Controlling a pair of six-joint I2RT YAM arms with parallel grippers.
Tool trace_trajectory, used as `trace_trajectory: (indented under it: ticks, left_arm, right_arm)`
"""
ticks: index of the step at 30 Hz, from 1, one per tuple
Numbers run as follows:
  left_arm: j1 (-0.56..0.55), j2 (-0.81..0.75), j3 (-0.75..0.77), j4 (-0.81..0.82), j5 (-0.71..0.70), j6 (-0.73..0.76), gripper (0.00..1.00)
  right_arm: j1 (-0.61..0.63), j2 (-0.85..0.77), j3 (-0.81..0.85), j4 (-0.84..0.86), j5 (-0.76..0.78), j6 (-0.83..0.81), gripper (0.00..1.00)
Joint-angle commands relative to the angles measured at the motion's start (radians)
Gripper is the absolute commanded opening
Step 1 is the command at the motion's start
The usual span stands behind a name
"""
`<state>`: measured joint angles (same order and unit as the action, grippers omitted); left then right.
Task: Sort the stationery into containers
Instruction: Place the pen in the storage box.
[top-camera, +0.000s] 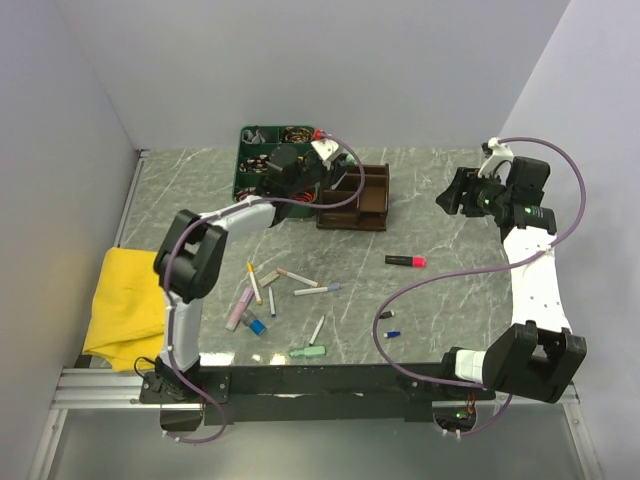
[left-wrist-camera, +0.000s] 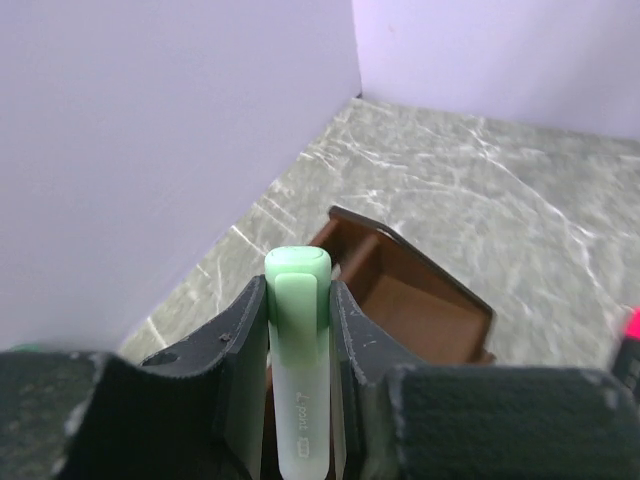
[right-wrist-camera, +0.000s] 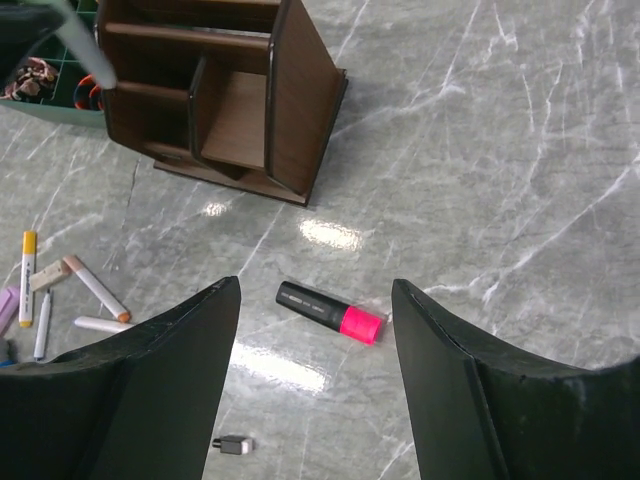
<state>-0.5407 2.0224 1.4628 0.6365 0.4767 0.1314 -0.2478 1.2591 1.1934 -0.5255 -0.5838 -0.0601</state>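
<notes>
My left gripper is shut on a mint-green highlighter, which stands upright between the jaws. Just beyond it lies the dark brown wooden organiser, its compartments open toward me. From above, the left gripper hovers at the organiser's left end. My right gripper is open and hangs well above a pink-and-black marker lying flat on the table. In the top view that marker lies below the right gripper. More pens and highlighters lie scattered at the near left.
A green tray of small items stands to the left of the organiser. A yellow cloth lies at the left edge. Another mint-green highlighter, a blue cap and tiny bits lie near the front. A small black bit lies near the marker.
</notes>
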Motion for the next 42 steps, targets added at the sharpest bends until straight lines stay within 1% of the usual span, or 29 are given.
trace_trajectory:
  ticks: [1, 9, 10, 19, 23, 28, 32, 33, 34, 35, 38, 42]
  left_arm:
    - [0.03, 0.074, 0.113, 0.229, 0.005, -0.125, 0.01]
    - [0.038, 0.148, 0.154, 0.284, -0.015, -0.125, 0.01]
    - [0.038, 0.154, 0.151, 0.291, -0.015, -0.159, 0.01]
    - [0.039, 0.105, 0.008, 0.391, -0.003, -0.168, 0.01]
    - [0.036, 0.072, -0.054, 0.402, 0.002, -0.179, 0.01]
    - [0.036, 0.074, -0.09, 0.428, -0.001, -0.15, 0.01]
    - [0.041, 0.104, -0.082, 0.448, -0.018, -0.144, 0.01]
    - [0.041, 0.107, -0.082, 0.454, -0.021, -0.142, 0.02]
    - [0.039, 0.107, -0.081, 0.454, -0.021, -0.142, 0.09]
    - [0.039, 0.105, -0.084, 0.456, -0.026, -0.142, 0.25]
    - [0.041, 0.082, -0.099, 0.457, -0.027, -0.142, 0.48]
    - [0.041, 0.038, -0.13, 0.439, -0.02, -0.142, 0.53]
  right_arm:
    - [-0.007, -0.004, 0.044, 0.015, 0.03, 0.008, 0.7]
    - [-0.007, -0.01, 0.035, -0.013, 0.05, -0.012, 0.7]
    - [-0.007, -0.01, 0.034, -0.011, 0.05, -0.012, 0.7]
    - [-0.007, 0.028, 0.066, -0.036, 0.056, -0.033, 0.7]
    - [-0.007, 0.045, 0.077, -0.034, 0.055, -0.037, 0.7]
    - [-0.001, 0.052, 0.072, -0.025, 0.053, -0.027, 0.7]
    - [0.007, 0.054, 0.072, -0.036, 0.061, -0.04, 0.7]
    - [0.007, 0.054, 0.069, -0.039, 0.062, -0.044, 0.7]
    - [0.007, 0.054, 0.069, -0.041, 0.061, -0.046, 0.7]
    - [0.008, 0.056, 0.068, -0.041, 0.059, -0.046, 0.7]
    - [0.012, 0.051, 0.061, -0.03, 0.056, -0.037, 0.7]
    - [0.016, 0.043, 0.055, -0.018, 0.05, -0.033, 0.71]
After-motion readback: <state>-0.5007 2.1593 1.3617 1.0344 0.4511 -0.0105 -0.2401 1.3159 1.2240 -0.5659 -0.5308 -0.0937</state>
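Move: The pen is already in my left hand, up over the storage box's left end: the box's middle is about 5 cm to the right, 1 cm back and 17 cm below. The green organizer lies some 16 cm to my left hand's left and 7 cm ahead; the black-and-pink marker is around 19 cm right and 14 cm back, on the table. From my right hand the storage box is roughly 24 cm left, 11 cm ahead and 17 cm below. I carry the pen about 4 cm forward over the storage box with my left hand, dipping and rising slightly while my fingertips tip up some 10 degrees. Then I ease back a little and lower it about 5 cm into a middle compartment, hold nearly still, and open my fingers to let go. ##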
